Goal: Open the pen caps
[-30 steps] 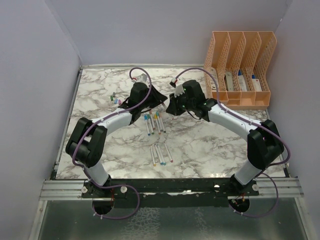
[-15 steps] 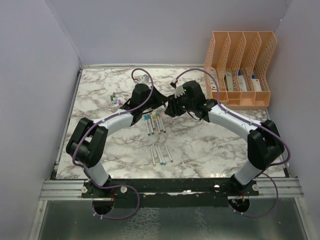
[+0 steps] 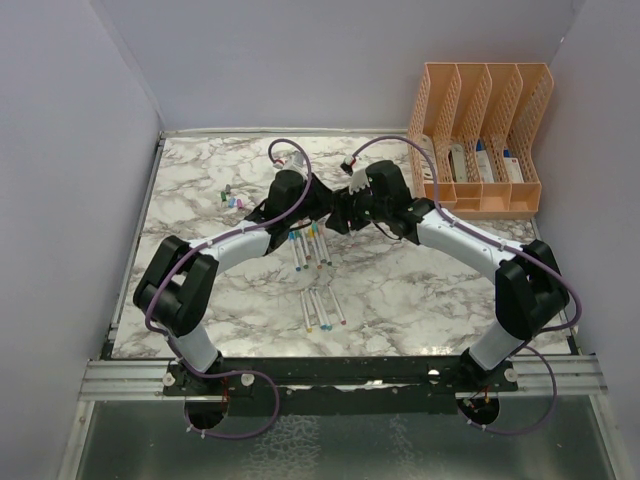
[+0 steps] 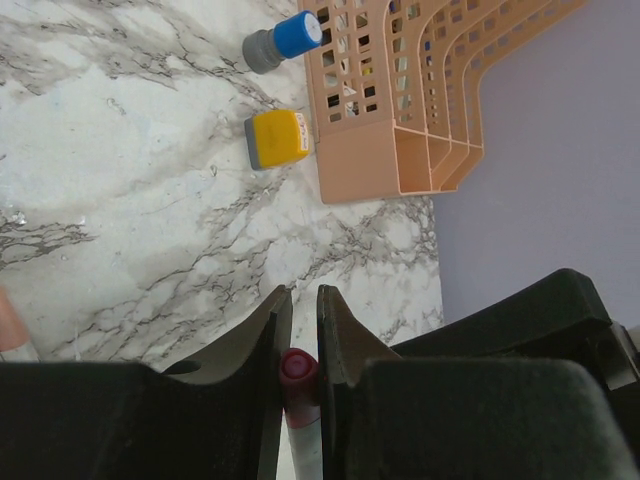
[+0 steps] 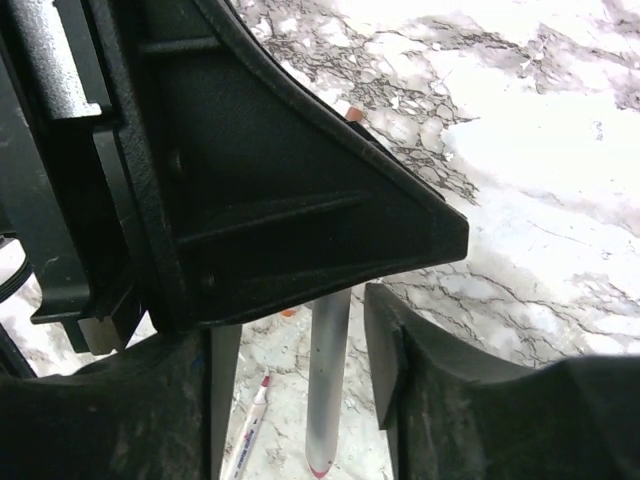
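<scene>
My left gripper (image 4: 304,295) is shut on a white pen at its red cap (image 4: 298,372); the cap sits deep between the jaws. In the top view the left gripper (image 3: 318,205) and the right gripper (image 3: 341,213) meet above the middle of the table. In the right wrist view the pen's barrel (image 5: 330,380) runs between the fingers of my right gripper (image 5: 305,345), which stands open with gaps on both sides. The left gripper's black body hides the far end. Other pens (image 3: 311,245) lie on the marble, and loose pen caps (image 3: 232,197) lie at the back left.
Peach file dividers (image 3: 480,130) stand at the back right, with a stubby blue bottle (image 4: 283,42) and a yellow one (image 4: 277,138) beside them. A second row of pens (image 3: 322,306) lies nearer the bases. One red-tipped pen (image 5: 250,425) lies under the right gripper.
The right gripper is closing around the pen barrel. The left gripper has drifted slightly right toward it and stays shut on the pen.
</scene>
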You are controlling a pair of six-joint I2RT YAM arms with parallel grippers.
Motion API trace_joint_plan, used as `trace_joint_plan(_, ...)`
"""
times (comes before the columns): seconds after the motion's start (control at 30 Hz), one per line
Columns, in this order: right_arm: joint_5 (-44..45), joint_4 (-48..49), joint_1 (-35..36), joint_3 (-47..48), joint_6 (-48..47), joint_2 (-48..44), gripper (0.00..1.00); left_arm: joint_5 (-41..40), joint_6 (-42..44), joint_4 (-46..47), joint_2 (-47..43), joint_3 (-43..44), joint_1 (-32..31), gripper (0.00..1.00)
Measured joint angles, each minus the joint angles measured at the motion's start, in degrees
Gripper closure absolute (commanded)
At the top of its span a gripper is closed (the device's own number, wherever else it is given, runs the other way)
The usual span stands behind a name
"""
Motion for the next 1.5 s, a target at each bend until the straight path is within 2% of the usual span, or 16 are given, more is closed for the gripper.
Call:
trace_joint_plan(0.47,0.9,1.5,-0.5,-0.8,0.6,0.0,0.98,0.4,-2.0,1.8,-0.3,-0.2,0.0,1.0)
trace_joint_plan(0.8,0.7,3.8,-0.3,-2.6,0.8,-0.5,0.99,1.4,-2.3,3.4,-0.6,-1.5,1.6,1.0)
trace_joint_plan(1.07,0.5,13.6,-0.2,-10.4,2.2,-5.9,0.99,13.7,-1.2,-0.9,0.5,4.0,5.7,1.0)
trace_joint_plan(1.17,-1.2,8.5,0.4,-15.5,2.3,-9.5,0.99,9.4,0.6,0.2,2.4,7.6,10.6,1.0)
trace_joint_plan(1.27,-1.7,4.2,0.9,-17.9,2.3,-10.1,0.99,5.5,2.0,-0.1,3.2,8.9,19.1,1.0)
trace_joint_plan(1.37,-1.7,1.6,1.0,-18.7,2.3,-10.1,0.99,3.3,3.5,-1.5,3.2,8.9,20.9,1.0)
trace_joint_plan(1.5,-0.7,0.1,1.0,-18.7,2.3,-10.1,0.99,0.4,7.8,-8.0,3.8,9.7,20.5,1.0)
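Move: Between the right hand's half-open fingers, within about 1 cm, runs the white barrel of the pen; its pink cap, already pinched by the left hand, is some 5 cm ahead of the right hand, 3 cm left and 2 cm higher. The capped pens lie about 9 cm left of the right hand, level with it and roughly 13 cm below. From the left hand, the loose caps lie about 30 cm left, 10 cm ahead and 16 cm down. Closing round the barrel, the right hand takes its grip almost in place while the left keeps the cap pinched. Then they pull apart: the left breaks away forward and about 15 cm left towards the loose caps, turning nearly 20 degrees counter-clockwise, rising and then sinking again; the right draws the barrel back some 8 cm, down 6 cm and a little right. ##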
